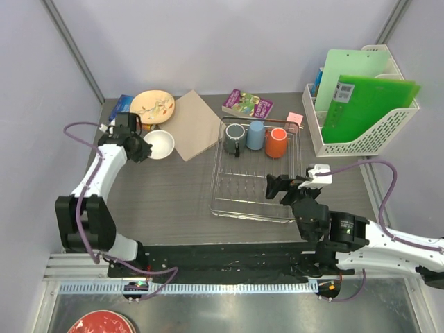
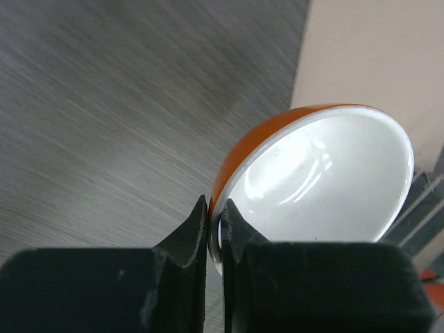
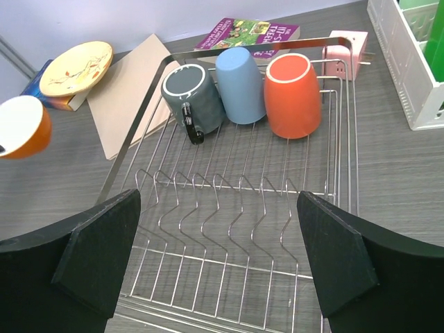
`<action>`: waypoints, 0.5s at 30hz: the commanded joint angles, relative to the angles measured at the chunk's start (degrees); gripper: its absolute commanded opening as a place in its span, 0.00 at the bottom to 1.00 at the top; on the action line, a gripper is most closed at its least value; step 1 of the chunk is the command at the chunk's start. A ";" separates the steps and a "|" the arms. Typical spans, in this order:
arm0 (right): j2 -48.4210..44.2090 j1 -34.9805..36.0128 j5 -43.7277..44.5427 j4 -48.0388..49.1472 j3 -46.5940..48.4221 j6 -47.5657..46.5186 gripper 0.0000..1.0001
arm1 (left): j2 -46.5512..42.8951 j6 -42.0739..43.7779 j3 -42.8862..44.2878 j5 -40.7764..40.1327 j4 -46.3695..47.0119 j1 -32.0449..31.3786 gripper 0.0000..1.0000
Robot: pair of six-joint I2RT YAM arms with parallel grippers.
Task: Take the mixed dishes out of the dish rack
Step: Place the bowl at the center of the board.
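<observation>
My left gripper (image 2: 214, 208) is shut on the rim of the small bowl (image 2: 326, 180), white inside and orange outside. It holds the bowl (image 1: 161, 144) tilted over the table, left of the dish rack (image 1: 250, 216). At the rack's far end lie a grey mug (image 3: 192, 94), a light-blue cup (image 3: 239, 83) and an orange cup (image 3: 293, 94), side by side. My right gripper (image 3: 218, 201) hangs open over the rack's near plate slots, holding nothing. A cream speckled plate (image 1: 152, 106) rests at the back left, outside the rack.
A beige board (image 1: 194, 125) lies between bowl and rack. Behind the rack are a book (image 1: 247, 104) and pink notes (image 1: 295, 118). A white lattice basket (image 1: 361, 142) with green folders stands right. A red plate (image 1: 97, 325) sits below the table edge.
</observation>
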 commanded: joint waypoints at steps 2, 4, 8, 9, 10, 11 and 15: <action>-2.27 -0.26 -1.37 -1.65 -0.20 5.35 1.00 | 4.72 -10.04 3.32 4.47 0.70 8.21 0.00; -2.54 -0.17 -1.64 -2.08 -0.29 5.44 1.00 | 6.92 -10.74 2.62 5.70 2.55 10.68 0.00; -2.63 -0.26 -1.99 -2.44 -0.47 5.00 1.00 | 13.50 -10.92 1.56 10.43 7.56 16.04 0.00; -2.54 -0.26 -1.82 -2.44 -0.47 4.66 1.00 | 14.48 -10.83 1.56 11.50 9.83 17.88 0.00; -2.46 -0.17 -1.81 -2.44 -0.47 4.65 1.00 | 15.45 -10.83 1.73 12.38 10.38 18.60 0.00; -2.46 -0.17 -1.73 -2.52 -0.47 4.39 1.00 | 15.98 -10.66 2.17 13.26 11.25 19.21 0.00; -1.67 -0.26 -0.85 -2.35 -0.73 4.21 0.99 | 14.58 -10.92 5.15 14.06 13.63 19.31 0.00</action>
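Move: The left hand already holds the bowl by its rim, over open tabletop. The bare patch it is being taken to lies about 7 cm left, 5 cm ahead and 14 cm below. From this hand, the plate is roughly 23 cm ahead and 1 cm left, the blue book under it 23 cm ahead and 9 cm left, and the board 17 cm ahead and 14 cm right, all low on the table. From the right hand, that patch is some 24 cm ahead, 51 cm left and 25 cm down. Still pinching the bowl's rim between nearly shut fingers, the left hand carries it about 10 cm left and 9 cm down, easing slightly forward, away from the board and down towards the bare tabletop in front of the blue book. The wrist turns some 20 degrees counter-clockwise as its left side dips. ##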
